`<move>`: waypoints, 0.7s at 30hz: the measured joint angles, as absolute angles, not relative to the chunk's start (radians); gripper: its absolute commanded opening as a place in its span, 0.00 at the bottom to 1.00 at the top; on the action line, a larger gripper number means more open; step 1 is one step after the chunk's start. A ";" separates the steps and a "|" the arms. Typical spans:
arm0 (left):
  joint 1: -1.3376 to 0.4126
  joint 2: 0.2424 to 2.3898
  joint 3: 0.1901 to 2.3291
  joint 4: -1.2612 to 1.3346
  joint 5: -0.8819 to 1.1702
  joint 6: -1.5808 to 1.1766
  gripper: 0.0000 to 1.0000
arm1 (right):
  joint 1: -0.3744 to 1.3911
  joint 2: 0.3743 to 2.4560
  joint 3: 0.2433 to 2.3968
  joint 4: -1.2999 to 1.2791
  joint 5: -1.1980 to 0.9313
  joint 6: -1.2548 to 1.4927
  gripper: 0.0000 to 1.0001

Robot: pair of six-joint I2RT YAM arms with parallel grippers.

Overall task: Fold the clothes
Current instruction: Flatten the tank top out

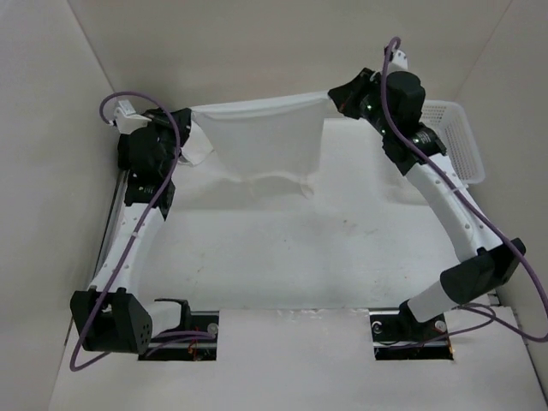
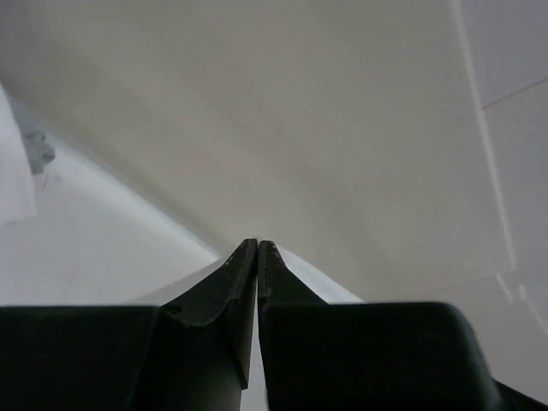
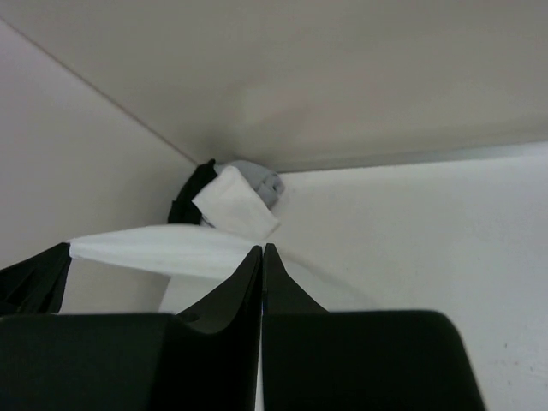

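The clothes (image 1: 265, 141), a thin white tank top, hang stretched in the air over the far half of the table. The top edge is pulled taut between both arms, and the lower edge droops in folds. My left gripper (image 1: 190, 122) is shut on its left corner. My right gripper (image 1: 332, 96) is shut on the right corner. In the left wrist view the jaws (image 2: 258, 245) are pressed together with white fabric (image 2: 312, 278) showing behind them. In the right wrist view the shut jaws (image 3: 263, 249) pinch a white band of cloth (image 3: 145, 248).
A white slatted basket (image 1: 461, 141) stands at the far right beside the right arm. White walls (image 1: 257, 43) close in the table at the back and on both sides. The white tabletop (image 1: 308, 248) lies below the hanging cloth.
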State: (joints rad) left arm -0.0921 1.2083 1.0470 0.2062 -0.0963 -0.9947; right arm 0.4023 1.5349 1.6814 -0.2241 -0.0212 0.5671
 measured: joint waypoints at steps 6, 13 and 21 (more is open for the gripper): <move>-0.089 1.129 1.021 0.323 -0.059 -1.008 0.02 | 0.400 1.396 1.633 -0.163 -0.054 0.557 0.02; -0.138 0.907 0.528 0.403 -0.036 -1.046 0.03 | 0.402 1.164 1.049 0.036 -0.062 0.627 0.02; -0.141 0.648 0.152 0.191 0.062 -1.071 0.03 | 0.458 1.001 0.458 0.010 -0.060 0.755 0.01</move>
State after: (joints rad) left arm -0.1410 0.6476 0.1520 0.1909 0.0616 -1.0714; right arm 0.4576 1.0008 0.4576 0.0101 -0.0605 0.7547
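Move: Both hands hold the tank top stretched between them by one edge, high above the table. The bare spot it is taken to lies some 36 cm below the left hand, about 19 cm to its right and 3 cm ahead; from the right hand it is about 41 cm down, 12 cm to the left and 1 cm ahead. The folded white cloth on the pile sits 19 cm ahead and 10 cm left of the left hand; the basket's middle is about 16 cm ahead and 40 cm right of the right hand. Still pinching the two ends of the stretched edge in shut fingers, both hands lift about 5 cm while starting back, then swoop down fast, some 30 cm on the left and 35 on the right. They draw back 15 cm or so towards the bases, laying the tank top's hanging end out ahead of them; the wrists, after a slight tip up, end pitched 20 to 30 degrees downwards. ##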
